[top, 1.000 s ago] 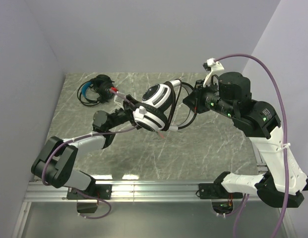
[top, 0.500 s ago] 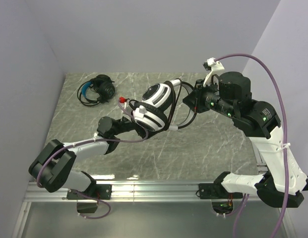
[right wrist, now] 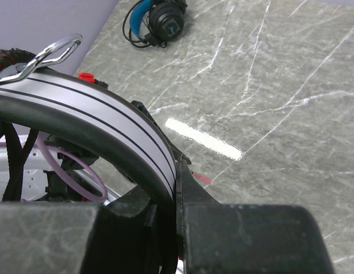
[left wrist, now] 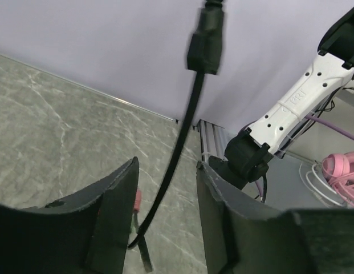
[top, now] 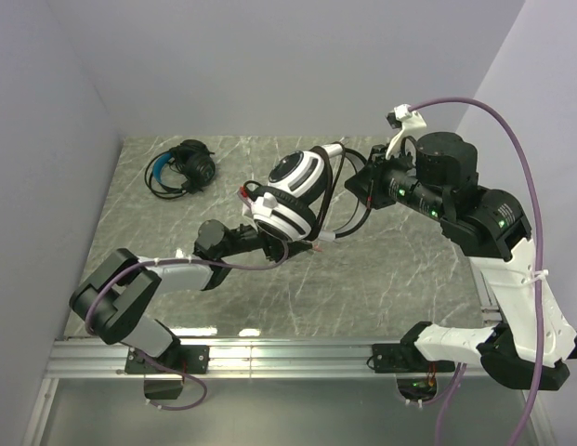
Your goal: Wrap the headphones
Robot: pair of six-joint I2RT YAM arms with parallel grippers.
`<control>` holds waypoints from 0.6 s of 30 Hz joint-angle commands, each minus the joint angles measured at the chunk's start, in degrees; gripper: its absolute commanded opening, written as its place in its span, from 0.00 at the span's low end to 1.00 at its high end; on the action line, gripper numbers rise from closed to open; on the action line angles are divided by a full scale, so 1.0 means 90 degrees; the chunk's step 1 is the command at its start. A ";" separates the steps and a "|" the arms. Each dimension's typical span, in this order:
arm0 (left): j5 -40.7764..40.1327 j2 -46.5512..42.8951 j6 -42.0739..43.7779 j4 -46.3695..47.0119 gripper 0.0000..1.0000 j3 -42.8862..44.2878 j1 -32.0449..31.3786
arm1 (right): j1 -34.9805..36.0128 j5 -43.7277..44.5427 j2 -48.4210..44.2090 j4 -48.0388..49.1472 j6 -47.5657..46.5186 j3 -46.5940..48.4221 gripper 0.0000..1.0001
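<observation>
The white headphones (top: pixel 293 195) hang above the table's middle, my right gripper (top: pixel 360 186) shut on the headband (right wrist: pixel 108 123). Their thin black cable (left wrist: pixel 177 154) drops between the fingers (left wrist: pixel 117 217) of my left gripper (left wrist: pixel 167 171), which stands open around it without touching; a red plug tip (left wrist: pixel 136 201) shows low beside the left finger. From above, the left gripper (top: pixel 266 240) sits just below the ear cups, partly hidden by them. The black headphones with the blue headband (top: pixel 181 167) lie at the far left of the table, also visible in the right wrist view (right wrist: pixel 159 17).
Grey walls close in the marble table (top: pixel 409 269) at the back and both sides. An aluminium rail (top: pixel 288 353) runs along the near edge. A pink headset (left wrist: pixel 342 174) lies off the table beside the right arm's base (left wrist: pixel 251 160).
My left gripper has slid right and nearer, under the white headphones, and its jaws have narrowed around the hanging cable. The right arm and the headphones have barely moved.
</observation>
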 commanded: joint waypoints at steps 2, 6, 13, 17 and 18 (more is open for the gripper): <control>-0.0059 0.0127 0.0009 0.1239 0.48 0.0032 -0.0051 | -0.0052 -0.0107 -0.0086 0.0600 0.0252 0.0378 0.00; -0.0079 0.0293 -0.0137 0.1580 0.49 -0.0027 -0.0070 | -0.0071 -0.0068 -0.0086 0.0600 0.0291 0.0388 0.00; -0.0108 0.0674 -0.0469 0.2302 0.39 -0.0134 -0.0158 | -0.0120 0.0243 -0.0047 0.0629 0.0349 0.0368 0.00; -0.0196 0.0830 -0.0684 0.2713 0.14 -0.0261 -0.0217 | -0.0140 0.0635 -0.0056 0.0727 0.0437 0.0251 0.00; -0.0206 0.0850 -0.0733 0.2733 0.07 -0.0261 -0.0255 | -0.0140 0.0771 -0.0047 0.0766 0.0514 0.0212 0.00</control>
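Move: The headphone cable already runs between the left hand's half-open fingers, within about a centimetre of the hand point. The white headphones' earcups hang roughly 12 cm above the left hand, some 3 cm ahead and 3 cm to its left. From the right hand, which still grips their headband, the cable spot is about 18 cm lower, 6 cm to the left and 1 cm back. The left hand sinks about 5 cm below the earcups, tipping some 10 degrees, and pinches the headphone cable. ##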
